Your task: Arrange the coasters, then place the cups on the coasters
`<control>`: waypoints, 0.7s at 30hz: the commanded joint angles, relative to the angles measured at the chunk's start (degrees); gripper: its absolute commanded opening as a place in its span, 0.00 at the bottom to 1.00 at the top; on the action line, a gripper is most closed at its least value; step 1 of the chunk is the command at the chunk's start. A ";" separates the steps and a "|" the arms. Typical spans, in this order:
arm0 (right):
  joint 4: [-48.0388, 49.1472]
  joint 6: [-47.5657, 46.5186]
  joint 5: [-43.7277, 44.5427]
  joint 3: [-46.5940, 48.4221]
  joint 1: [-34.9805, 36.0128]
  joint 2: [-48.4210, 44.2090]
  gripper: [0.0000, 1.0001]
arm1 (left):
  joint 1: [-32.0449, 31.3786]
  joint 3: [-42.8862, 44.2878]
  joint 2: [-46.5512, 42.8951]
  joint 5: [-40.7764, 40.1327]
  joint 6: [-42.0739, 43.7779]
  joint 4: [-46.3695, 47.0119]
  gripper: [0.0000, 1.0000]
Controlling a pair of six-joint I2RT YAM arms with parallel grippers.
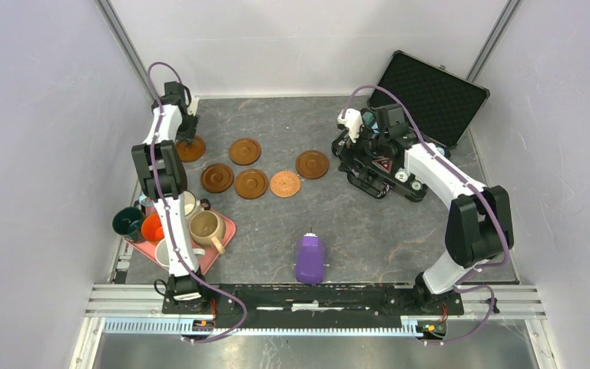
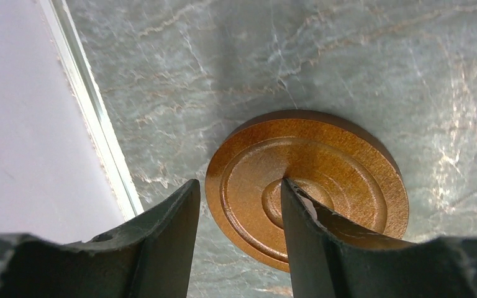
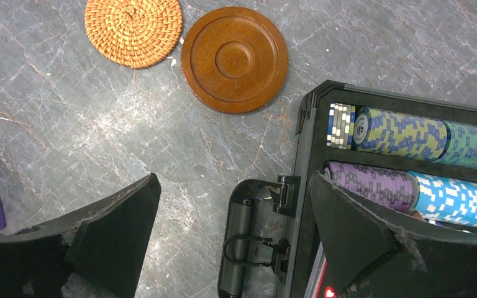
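Six coasters lie at the back of the table: five dark wood ones (image 1: 245, 151) (image 1: 217, 177) (image 1: 251, 183) (image 1: 312, 164) and a woven lighter one (image 1: 285, 183). My left gripper (image 1: 190, 138) hangs over the far-left coaster (image 2: 323, 174). It is open (image 2: 239, 183), astride the coaster's left rim. One finger (image 2: 304, 236) is over the centre, the other just outside the rim, with a sliver of table between. The cups crowd the pink tray: dark green (image 1: 128, 223), orange (image 1: 152, 227), beige (image 1: 206, 227); others are partly hidden. My right gripper (image 1: 347, 142) is open (image 3: 234, 180) and empty.
The right gripper hovers at the handle edge of an open black case (image 1: 376, 165) holding rows of poker chips (image 3: 410, 133), its lid (image 1: 430, 96) propped behind. A purple oblong device (image 1: 309, 259) lies near the front centre. The pink tray (image 1: 213, 260) sits front left. A wall runs close on the left.
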 commanded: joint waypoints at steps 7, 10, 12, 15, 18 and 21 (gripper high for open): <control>2.48 0.89 -2.27 -1.75 -0.48 -2.31 0.98 | 0.11 7.51 4.83 0.77 0.23 5.46 0.59; 2.48 0.89 -2.09 -1.76 -0.55 -2.23 0.98 | 0.11 9.04 5.32 2.90 -0.29 5.36 0.60; 2.48 0.93 -2.17 -1.83 -0.60 -2.31 0.98 | 0.11 9.51 4.68 3.72 -1.00 5.30 0.61; 2.51 1.08 -2.26 -1.85 -0.63 -2.71 0.98 | 0.11 9.35 1.61 5.65 -2.03 3.99 0.65; 2.42 1.32 -2.26 -1.81 -0.79 -3.27 0.98 | 0.11 7.44 -4.59 8.06 -2.69 2.14 0.74; 1.40 1.20 -2.68 -1.58 -0.78 -4.09 0.98 | 0.15 2.58 -12.74 17.95 0.91 -3.25 0.85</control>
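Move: Just under the left hand lies the coaster it is already touching, its middle about 3 cm to the right, 2 cm back and 2 cm below. Of the neighbouring brown coasters, one lies some 23 cm to the right of the hand and 3 cm back, another about 14 cm right and 14 cm back. From the right hand, the touched coaster is roughly 60 cm to the left, 12 cm ahead and 14 cm lower. Pushing on with a fingertip on the coaster's top, the left hand goes about 4 cm farther forward, low over the table towards the far wall, its wrist tipping up by some 5 degrees. It then eases off to the right and upward, a centimetre or so each way, as the fingers spread and come free of the coaster. ##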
